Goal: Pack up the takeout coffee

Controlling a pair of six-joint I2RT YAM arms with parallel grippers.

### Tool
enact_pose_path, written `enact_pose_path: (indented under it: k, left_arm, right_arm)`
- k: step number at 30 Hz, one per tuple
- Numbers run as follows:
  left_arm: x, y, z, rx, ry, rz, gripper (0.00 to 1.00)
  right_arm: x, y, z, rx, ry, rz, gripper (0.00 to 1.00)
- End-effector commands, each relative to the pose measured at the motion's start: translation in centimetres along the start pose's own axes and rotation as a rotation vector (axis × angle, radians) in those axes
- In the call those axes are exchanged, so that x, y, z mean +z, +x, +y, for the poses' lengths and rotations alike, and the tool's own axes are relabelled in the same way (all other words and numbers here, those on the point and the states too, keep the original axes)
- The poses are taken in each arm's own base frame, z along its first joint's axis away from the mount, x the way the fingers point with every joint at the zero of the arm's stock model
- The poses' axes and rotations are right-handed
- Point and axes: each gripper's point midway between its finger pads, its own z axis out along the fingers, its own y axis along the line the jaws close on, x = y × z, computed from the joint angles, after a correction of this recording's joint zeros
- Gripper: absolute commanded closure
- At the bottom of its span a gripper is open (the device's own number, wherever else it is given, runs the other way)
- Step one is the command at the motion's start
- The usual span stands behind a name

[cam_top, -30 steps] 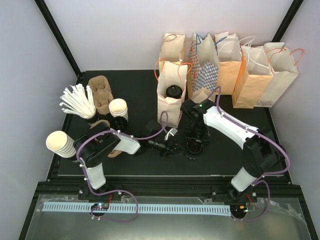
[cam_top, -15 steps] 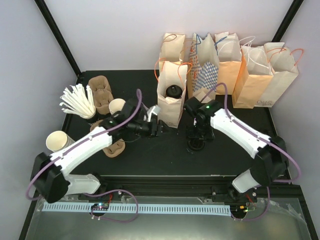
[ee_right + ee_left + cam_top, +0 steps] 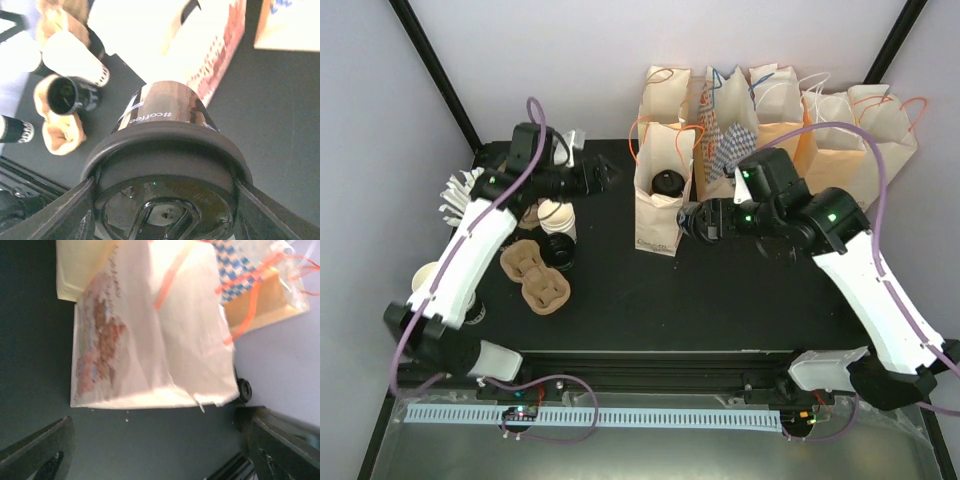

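My right gripper (image 3: 692, 222) is shut on the takeout coffee (image 3: 165, 107), gripping its black lid (image 3: 165, 165) from both sides. The cup is black with "#coffee" lettering and is held tilted above the table, just right of the open front paper bag (image 3: 658, 215). A second black-lidded cup (image 3: 667, 183) stands inside that bag. An open black cup (image 3: 558, 250) sits by the carriers. My left gripper (image 3: 603, 178) is open and empty, raised at the back left and facing the bag (image 3: 150, 340).
A row of paper bags (image 3: 790, 130) stands along the back right. Brown pulp carriers (image 3: 535, 280) lie front left, next to paper-wrapped straws (image 3: 460, 195) and cream cups (image 3: 557, 212), with another cream cup stack (image 3: 428, 280) at the left edge.
My right gripper has lifted the coffee off the table and moved it up beside the front bag. My left arm has swung from the table's middle to the back left.
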Motion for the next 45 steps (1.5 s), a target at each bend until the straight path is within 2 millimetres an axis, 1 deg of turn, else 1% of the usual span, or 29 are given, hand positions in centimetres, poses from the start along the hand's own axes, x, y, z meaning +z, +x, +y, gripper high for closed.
enact_pose_path:
  k: [1, 3, 5, 8, 10, 14, 18, 20, 22, 23, 25, 27, 29, 30, 33, 34, 37, 39, 41, 45]
  left_arm:
    - [2.5, -2.2, 0.8, -0.043, 0.059, 0.104, 0.06]
    - [3.1, -3.8, 0.4, -0.01, 0.042, 0.114, 0.08]
    - [3.7, -5.0, 0.5, 0.01, 0.017, 0.108, 0.08]
    - [5.1, -5.8, 0.5, 0.026, 0.032, 0.104, 0.09]
    - [6.2, -5.8, 0.5, 0.03, 0.041, 0.111, 0.13]
    - [8.2, -5.3, 0.8, 0.046, 0.016, 0.131, 0.17]
    - [10.4, -3.8, 1.2, 0.074, -0.036, 0.17, 0.19]
    - [11.6, -3.3, 1.0, 0.091, -0.054, 0.192, 0.23]
    - [12.4, -3.2, 1.2, 0.106, -0.087, 0.204, 0.28]
    - [12.7, -3.1, 1.5, 0.113, -0.115, 0.212, 0.32]
    - [12.8, -3.3, 2.0, 0.13, -0.159, 0.221, 0.45]
    - [12.2, -3.3, 2.6, 0.149, -0.207, 0.233, 0.58]
    - [11.2, -3.3, 2.7, 0.182, -0.236, 0.235, 0.71]
    - [10.6, -3.2, 2.7, 0.197, -0.243, 0.241, 0.78]
    - [8.3, -2.6, 2.0, 0.24, -0.244, 0.259, 0.94]
    - [7.6, -2.2, 1.8, 0.254, -0.239, 0.272, 0.98]
    - [5.3, -1.2, 0.7, 0.298, -0.196, 0.292, 0.98]
    - [3.9, -0.3, -0.1, 0.318, -0.156, 0.284, 0.99]
    - [2.7, 0.8, -0.7, 0.322, -0.108, 0.284, 0.98]
    - [1.5, 3.9, -1.9, 0.319, -0.007, 0.321, 0.98]
  right_arm:
    - [-3.2, -3.2, 1.6, -0.079, -0.064, -0.163, 0.38]
    - [-4.2, -4.2, 2.1, -0.097, -0.079, -0.212, 0.38]
    - [-5.0, -5.2, 2.5, -0.111, -0.092, -0.255, 0.38]
    - [-5.4, -6.4, 3.1, -0.124, -0.102, -0.295, 0.38]
    - [-5.5, -7.3, 3.3, -0.129, -0.093, -0.32, 0.38]
    - [-5.8, -9.0, 3.3, -0.142, -0.057, -0.364, 0.38]
    - [-5.7, -10.5, 2.9, -0.148, -0.004, -0.399, 0.38]
    - [-5.6, -11.0, 2.9, -0.148, 0.009, -0.411, 0.38]
    - [-5.5, -11.3, 3.0, -0.154, 0.013, -0.415, 0.38]
    - [-5.4, -11.5, 3.0, -0.158, 0.014, -0.417, 0.38]
    - [-5.2, -11.6, 3.0, -0.156, 0.018, -0.417, 0.38]
    - [-5.1, -11.6, 3.0, -0.156, 0.021, -0.419, 0.38]
    - [-5.0, -11.6, 2.8, -0.157, 0.032, -0.418, 0.38]
    - [-5.0, -11.6, 2.7, -0.162, 0.037, -0.417, 0.38]
    - [-5.4, -11.3, 2.6, -0.199, 0.042, -0.407, 0.38]
    - [-5.6, -11.0, 2.6, -0.216, 0.044, -0.399, 0.38]
    - [-6.6, -9.9, 2.0, -0.252, 0.06, -0.375, 0.38]
    - [-7.3, -9.2, 2.0, -0.27, 0.045, -0.367, 0.38]
    - [-8.3, -8.7, 2.2, -0.274, 0.017, -0.378, 0.39]
    - [-10.1, -8.5, 3.3, -0.273, -0.059, -0.409, 0.4]
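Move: The carrier bag's left rim, by its orange handle, is about 10 cm ahead of the left hand, 7 cm to its right and 7 cm below. The bag's middle lies roughly 7 cm ahead, 11 cm right and 20 cm down; a second bag stands some 15 cm beyond it, and the white cups about 14 cm to the hand's left. For the right hand, holding the black cup, the bag is 14 cm ahead, 7 cm left; the checked bag 22 cm ahead, 10 cm right. The left fingers pinch the bag's left rim by the orange handle, after reaching forward about 9 cm, then right and down and closing from wide open; still gripping, they draw the bag back some 10 cm, and left and slightly up. The right hand keeps its black cup, rises about 10 cm and tips its fingers up some 25 degrees, going forward a little, then easing back. ##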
